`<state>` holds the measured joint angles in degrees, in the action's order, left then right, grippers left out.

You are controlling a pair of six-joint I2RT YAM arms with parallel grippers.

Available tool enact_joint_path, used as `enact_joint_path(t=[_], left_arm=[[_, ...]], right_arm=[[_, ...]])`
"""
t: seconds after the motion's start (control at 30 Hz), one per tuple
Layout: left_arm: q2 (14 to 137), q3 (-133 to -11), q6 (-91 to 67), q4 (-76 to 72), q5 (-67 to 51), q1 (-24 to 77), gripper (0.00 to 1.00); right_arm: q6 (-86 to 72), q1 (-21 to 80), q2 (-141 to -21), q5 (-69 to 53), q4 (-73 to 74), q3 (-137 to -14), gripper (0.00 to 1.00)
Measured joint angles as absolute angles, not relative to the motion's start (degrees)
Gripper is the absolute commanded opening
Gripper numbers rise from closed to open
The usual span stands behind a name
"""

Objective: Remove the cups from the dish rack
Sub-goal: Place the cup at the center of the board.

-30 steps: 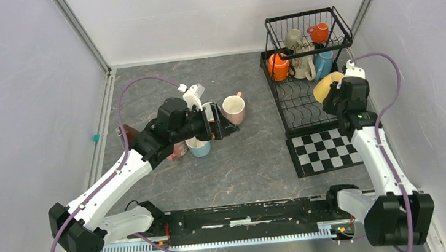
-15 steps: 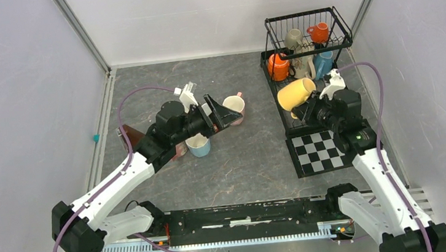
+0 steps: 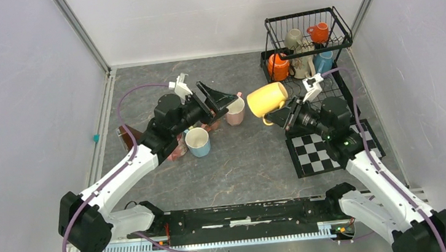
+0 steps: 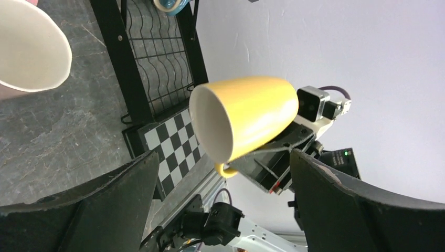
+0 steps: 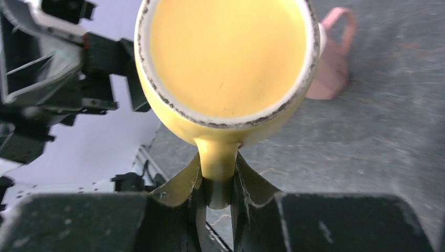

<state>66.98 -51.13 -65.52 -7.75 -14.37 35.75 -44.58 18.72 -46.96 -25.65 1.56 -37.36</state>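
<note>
My right gripper [image 3: 281, 115] [image 5: 218, 178] is shut on the handle of a yellow cup [image 3: 267, 99] [image 5: 225, 63] [image 4: 246, 118], held in the air on its side over the table's middle, mouth towards the left arm. My left gripper [image 3: 221, 98] [image 4: 224, 156] is open and empty, raised and facing that cup a short way off. The black wire dish rack [image 3: 305, 16] [image 4: 157, 63] at the back right holds two orange cups [image 3: 278, 67] [image 3: 319, 32], a grey-olive cup [image 3: 293, 38], a cream cup [image 3: 304, 62] and a light blue cup [image 3: 324, 60].
On the table stand a pink cup [image 3: 234, 109] [image 5: 336, 63] [image 4: 26, 47] under the left gripper, a light blue cup [image 3: 198, 142] and another pink one [image 3: 176, 150] beside a brown wedge [image 3: 127, 135]. A checkered mat [image 3: 327, 147] [image 4: 168, 147] lies in front of the rack.
My right gripper has carried the yellow cup from over the rack leftward to the table's middle. My left gripper has lifted and moved towards the back, still open.
</note>
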Motion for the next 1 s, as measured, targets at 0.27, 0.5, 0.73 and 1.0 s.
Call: enact_joint_path(t=[0.27,0.5,0.73,1.0], left_arm=[[67.3,-50.5,-69.6,-12.5,-17.3,32.5,0.95],[66.9,-47.7,-74.8,-16.7,-19.6,31.6,0.88],[65.7,-45.6,-80.2,-20.0,-20.8,31.3,0.81],[64.8,-44.2,-86.7,-25.4,-22.6,31.2,0.70]], right_arm=[[-51.5,29.4,-52.1,-25.8,-12.5,-34.9,0.00],[-56.9,32.4,-54.9,-25.2,-24.3,-31.0,0.00],[-59.0,33.4,-57.2,-24.1,-31.4,-30.6,0.00],[-59.3,33.8,-60.2,-23.9,-37.3,-30.6,0.00]])
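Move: The left hand, open and empty, has the yellow cup about 12 cm to its right, level with it and at much its own height. From the left hand the pink-white cup on the table stands some 5 cm ahead, 3 cm right and 15 cm down; the blue cup, 4 cm back, 10 cm left, equally low. The right hand grips the yellow cup's handle; the left gripper lies about 13 cm left, 4 cm ahead and roughly level. Still pinching the yellow cup by its handle, the right hand carries the cup about 9 cm left towards the waiting left gripper, fast at first, then easing in with a roughly 3 cm rise, rolling its left side up and turning slightly counter-clockwise. The left hand edges forward then back, rises some 4 cm, rolls its left side down about 20 degrees and closes its fingers by a quarter around the cup's mouth, contact not clear. ##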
